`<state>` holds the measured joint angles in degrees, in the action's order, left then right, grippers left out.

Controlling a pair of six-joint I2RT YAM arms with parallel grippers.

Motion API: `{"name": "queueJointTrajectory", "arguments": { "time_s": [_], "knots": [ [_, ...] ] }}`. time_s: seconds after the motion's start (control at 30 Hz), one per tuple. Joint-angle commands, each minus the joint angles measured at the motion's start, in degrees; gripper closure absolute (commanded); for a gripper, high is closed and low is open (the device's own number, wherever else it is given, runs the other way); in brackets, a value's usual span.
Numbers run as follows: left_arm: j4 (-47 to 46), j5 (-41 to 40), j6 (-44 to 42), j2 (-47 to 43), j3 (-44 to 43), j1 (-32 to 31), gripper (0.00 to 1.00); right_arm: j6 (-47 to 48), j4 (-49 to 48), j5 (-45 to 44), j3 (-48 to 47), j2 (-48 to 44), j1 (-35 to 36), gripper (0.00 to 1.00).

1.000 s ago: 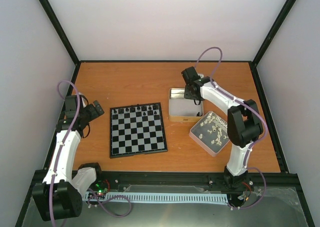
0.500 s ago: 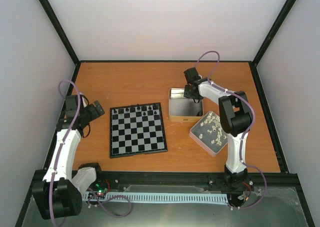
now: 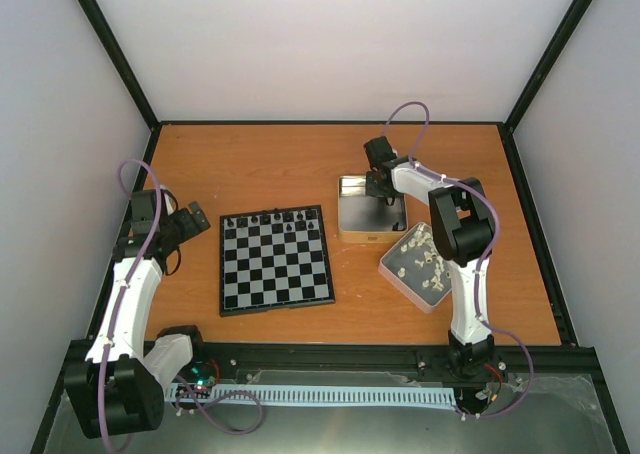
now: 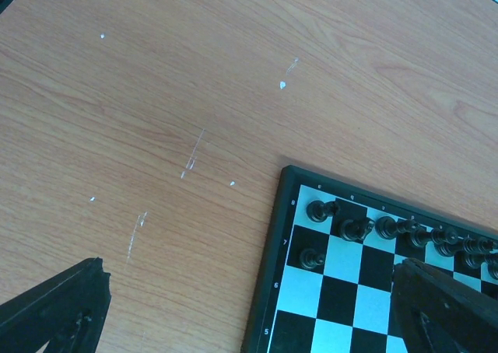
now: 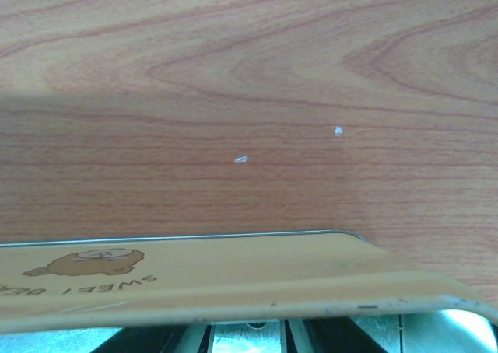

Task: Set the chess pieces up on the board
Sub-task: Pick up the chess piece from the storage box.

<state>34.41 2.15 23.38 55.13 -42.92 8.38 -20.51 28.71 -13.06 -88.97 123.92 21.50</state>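
Note:
The board [image 3: 276, 264] lies left of centre, with several black chess pieces [image 3: 272, 217] along its far edge. In the left wrist view that corner of the board [image 4: 348, 258] shows a row of pieces [image 4: 366, 227] and one piece [image 4: 313, 257] a square nearer. My left gripper [image 3: 193, 217] hovers left of the board, fingers [image 4: 62, 314] wide apart and empty. My right gripper [image 3: 381, 195] reaches down into the yellow-walled tin [image 3: 372, 236]. In the right wrist view the tin's wall [image 5: 233, 279] hides most of the fingers [image 5: 148, 342], so any grip is hidden.
A second shallow tin [image 3: 392, 270] holding cream-white pieces [image 3: 425, 257] sits right of the board, near the right arm's elbow. Black frame rails edge the orange table [image 3: 280, 164], with white walls behind.
The right arm's elbow has swung back and left while its gripper stayed in the yellow tin, shifting slightly left. The left arm has not moved.

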Motion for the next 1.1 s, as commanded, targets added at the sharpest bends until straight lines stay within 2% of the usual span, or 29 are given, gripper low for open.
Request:
{"name": "queueJointTrajectory", "arguments": {
  "time_s": [0.0,0.13,0.2,0.4,0.57,0.8,0.87,1.07],
  "knots": [
    [-0.75,0.68,-1.23,-0.14,-2.42,0.32,0.00,0.60,-0.17,-1.01,-0.45,2.11,-0.36,0.77],
    [-0.75,1.31,-1.70,-0.54,-2.51,0.32,0.00,0.17,-0.14,-0.54,-0.16,1.52,-0.33,0.93],
    [-1.34,3.68,-2.85,-0.50,-2.68,0.32,0.00,0.71,-0.18,2.43,0.16,0.48,-0.35,0.97],
    [-4.05,9.58,-3.89,-0.46,-3.95,0.29,0.00,1.16,3.00,14.99,2.93,-7.11,-0.32,0.97],
    [-7.80,16.10,-2.08,-0.92,-3.80,0.29,0.00,-1.28,6.12,19.34,5.71,-13.05,-0.32,0.97],
    [-13.79,30.58,2.28,-0.35,-2.45,0.23,0.00,-6.12,15.65,30.34,3.22,-14.86,-0.40,0.97],
    [-15.21,33.06,3.14,-0.59,-1.60,0.15,0.00,-7.79,17.73,31.97,2.64,-15.04,-0.48,0.96],
    [-16.57,35.52,4.22,-0.81,0.33,-0.95,0.00,-6.97,26.44,46.34,-2.47,-12.91,0.32,0.95]
  ]
}}
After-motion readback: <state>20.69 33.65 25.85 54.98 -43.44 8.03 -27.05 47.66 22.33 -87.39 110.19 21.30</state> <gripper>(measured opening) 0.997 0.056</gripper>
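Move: The black chess piece sits between the right hand's half-closed fingers, in the storage box's far right part. The box's middle is about 5 cm back and 4 cm left; another black piece lies some 10 cm back and 2 cm right. The box of white pieces is about 20 cm back, 10 cm right; the board's middle 18 cm back, 27 cm left. From the left hand the piece is roughly 20 cm ahead, 40 cm right and 14 cm lower. The black piece is pinched by the right fingers closing in place, then carried back about 10 cm, with some 7 cm of travel left and up, across the box towards the board. The wrist rolls about 30 degrees, swinging the fingertips leftwards. After a short wait the empty, wide-open left hand goes right about 9 cm and rises, turning clockwise to face the storage box. ##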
